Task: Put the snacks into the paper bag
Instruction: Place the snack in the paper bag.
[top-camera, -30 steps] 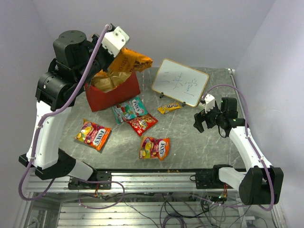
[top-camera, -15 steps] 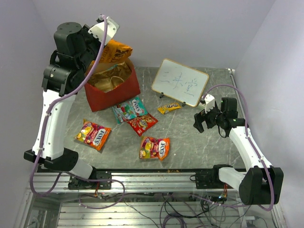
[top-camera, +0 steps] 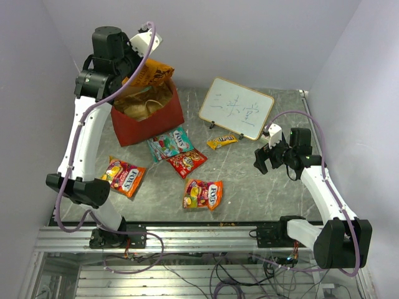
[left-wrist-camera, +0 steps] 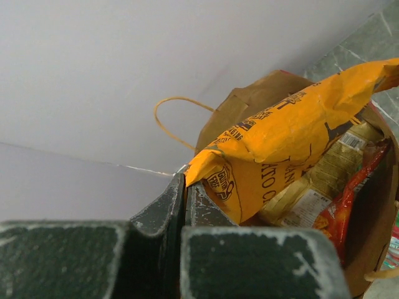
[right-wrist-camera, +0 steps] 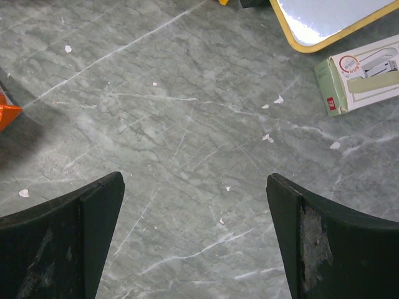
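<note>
My left gripper [left-wrist-camera: 185, 180] is shut on the corner of an orange chip bag [left-wrist-camera: 293, 131] and holds it tilted over the mouth of the paper bag [top-camera: 149, 121]. The paper bag is red outside and brown inside [left-wrist-camera: 249, 103], and it holds a tan packet [left-wrist-camera: 321, 180] and a dark red one [left-wrist-camera: 349, 208]. On the table lie a teal pack [top-camera: 169, 143], a red pack [top-camera: 187, 162], two orange-red packets [top-camera: 123, 177] [top-camera: 203, 194] and a small yellow candy pack [top-camera: 222, 141]. My right gripper [top-camera: 265, 159] hovers open over bare table [right-wrist-camera: 194, 179].
A whiteboard [top-camera: 237, 107] with writing stands propped at the back right, next to the yellow pack. A small white box [right-wrist-camera: 361, 81] lies beside the whiteboard's edge [right-wrist-camera: 330, 22]. Walls close in the table on the left, back and right.
The left arm has swung back and to the left, carrying the orange chip bag from beyond the paper bag's right edge to over its mouth. The right arm has not moved.
</note>
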Tool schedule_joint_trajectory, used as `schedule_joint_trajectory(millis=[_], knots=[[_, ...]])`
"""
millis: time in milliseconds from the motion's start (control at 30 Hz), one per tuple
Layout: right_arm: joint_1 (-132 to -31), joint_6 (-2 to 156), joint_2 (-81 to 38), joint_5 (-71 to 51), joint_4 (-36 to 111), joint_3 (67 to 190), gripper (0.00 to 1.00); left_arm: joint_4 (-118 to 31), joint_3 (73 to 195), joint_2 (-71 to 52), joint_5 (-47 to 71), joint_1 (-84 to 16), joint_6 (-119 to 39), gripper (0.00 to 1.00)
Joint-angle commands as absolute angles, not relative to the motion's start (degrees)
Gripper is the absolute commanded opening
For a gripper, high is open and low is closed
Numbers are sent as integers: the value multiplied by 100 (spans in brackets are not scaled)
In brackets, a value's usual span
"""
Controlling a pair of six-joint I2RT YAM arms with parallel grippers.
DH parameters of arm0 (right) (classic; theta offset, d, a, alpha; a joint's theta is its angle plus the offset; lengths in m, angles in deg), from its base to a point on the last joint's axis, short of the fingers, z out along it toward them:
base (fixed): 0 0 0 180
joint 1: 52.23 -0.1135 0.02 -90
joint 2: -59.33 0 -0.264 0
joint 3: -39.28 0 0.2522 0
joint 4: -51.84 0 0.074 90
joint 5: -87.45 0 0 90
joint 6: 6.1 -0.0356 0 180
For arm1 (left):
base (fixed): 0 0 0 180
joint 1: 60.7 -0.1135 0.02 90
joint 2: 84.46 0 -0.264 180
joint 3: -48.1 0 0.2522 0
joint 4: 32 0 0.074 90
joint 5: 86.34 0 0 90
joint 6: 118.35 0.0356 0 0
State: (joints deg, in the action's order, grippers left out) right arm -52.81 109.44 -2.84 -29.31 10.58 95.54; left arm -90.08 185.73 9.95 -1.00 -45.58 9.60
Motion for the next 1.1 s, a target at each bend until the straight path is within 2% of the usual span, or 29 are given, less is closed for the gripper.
schedule_joint_trajectory(millis=[0,700,1067], knots=[[-5240,10984,-192,-2989,1058,9523,98,-8684,18672,1050,354,-4602,1004,7],[-5240,11000,9,-2918,1091,9470,98,-9672,19081,1798,1796,-4593,1910,7],[-5240,11010,-65,-2949,1066,9477,98,-9303,18809,1744,2286,-4594,1989,7]])
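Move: The left hand holds the orange snack bag by one end, above the paper bag. The middle of its open mouth lies roughly 14 cm below the hand, about 5 cm to the right and 2 cm ahead. The teal candy bag lies on the table some 8 cm back and 10 cm right of the hand, and the red candy bag about 16 cm back and 17 cm right. From the idle right hand, the mouth is roughly 19 cm ahead, 42 cm left and 19 cm higher. Still pinching the orange snack bag by its end, the left hand lowers it about 7 cm towards the paper bag's mouth while carrying it some 6 cm to the right, first edging slightly forward. The wrist swings about 20 degrees clockwise and tips the fingers a little further down; the sinking eases out near the end while the rightward drift goes on, fingers staying shut. ##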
